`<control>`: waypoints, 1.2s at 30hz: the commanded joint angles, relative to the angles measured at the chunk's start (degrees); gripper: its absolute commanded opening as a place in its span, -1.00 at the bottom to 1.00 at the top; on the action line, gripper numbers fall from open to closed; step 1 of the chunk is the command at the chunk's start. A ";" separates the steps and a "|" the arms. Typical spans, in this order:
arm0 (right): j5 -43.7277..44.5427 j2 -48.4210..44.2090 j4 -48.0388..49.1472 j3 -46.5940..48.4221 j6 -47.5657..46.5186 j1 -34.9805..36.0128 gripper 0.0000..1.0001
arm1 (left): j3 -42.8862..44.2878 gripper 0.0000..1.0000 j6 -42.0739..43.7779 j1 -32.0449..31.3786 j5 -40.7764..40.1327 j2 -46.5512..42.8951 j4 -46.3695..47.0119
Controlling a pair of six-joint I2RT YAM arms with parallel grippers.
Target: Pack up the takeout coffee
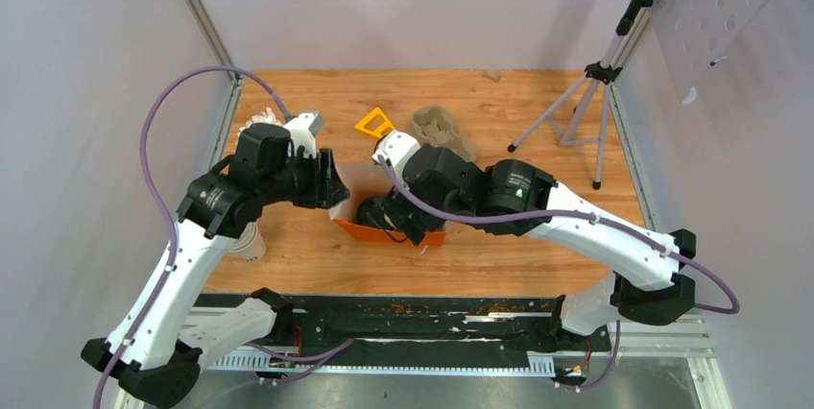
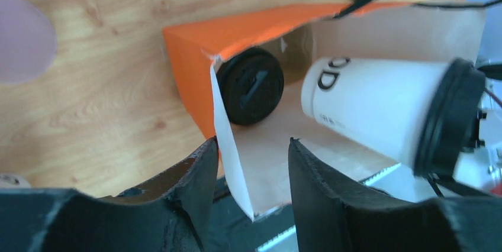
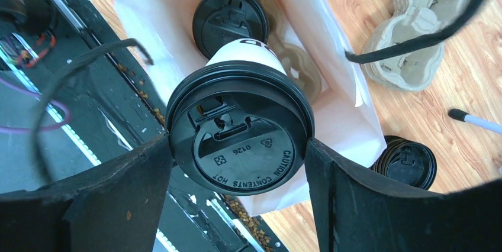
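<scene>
An orange paper bag [image 1: 357, 230] with a white inside [image 2: 379, 33] lies open mid-table. My right gripper [image 3: 238, 143] is shut on a white takeout coffee cup [image 2: 373, 105], its fingers on either side of the black lid [image 3: 240, 131], holding it tilted at the bag's mouth. A second lidded cup [image 3: 229, 21] stands deeper inside the bag [image 3: 349, 116]; its black lid [image 2: 250, 85] faces the left wrist camera. My left gripper [image 2: 253, 151] is open astride the bag's white edge, which lies against the left finger [image 2: 189, 187].
A pulp carrier [image 3: 299, 68] sits inside the bag and another [image 3: 408, 39] lies on the wood behind it. Black lids [image 3: 408, 163] are stacked beside the bag. Lidless paper cups [image 1: 248, 241] lie near the left arm. A tripod [image 1: 586, 111] stands at the back right.
</scene>
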 commanded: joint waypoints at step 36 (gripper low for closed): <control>10.32 -3.34 24.38 -21.07 -24.95 9.19 0.37 | -5.29 -0.46 4.76 -0.12 6.54 -10.47 1.65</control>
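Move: The right hand holds the lidded coffee cup at the mouth of the paper bag, whose middle lies about 4 cm ahead, 4 cm left and 12 cm below. The packed cup stands roughly 5 cm ahead, 7 cm left, 12 cm down; the lid stack 10 cm ahead, 21 cm right, 20 cm down. From the left hand, at the bag's left rim, the bag's middle is level ahead, 9 cm right, 10 cm down. The right hand lowers the held cup some 6 cm into the bag; the left draws back 5 cm, fingers narrowing. ##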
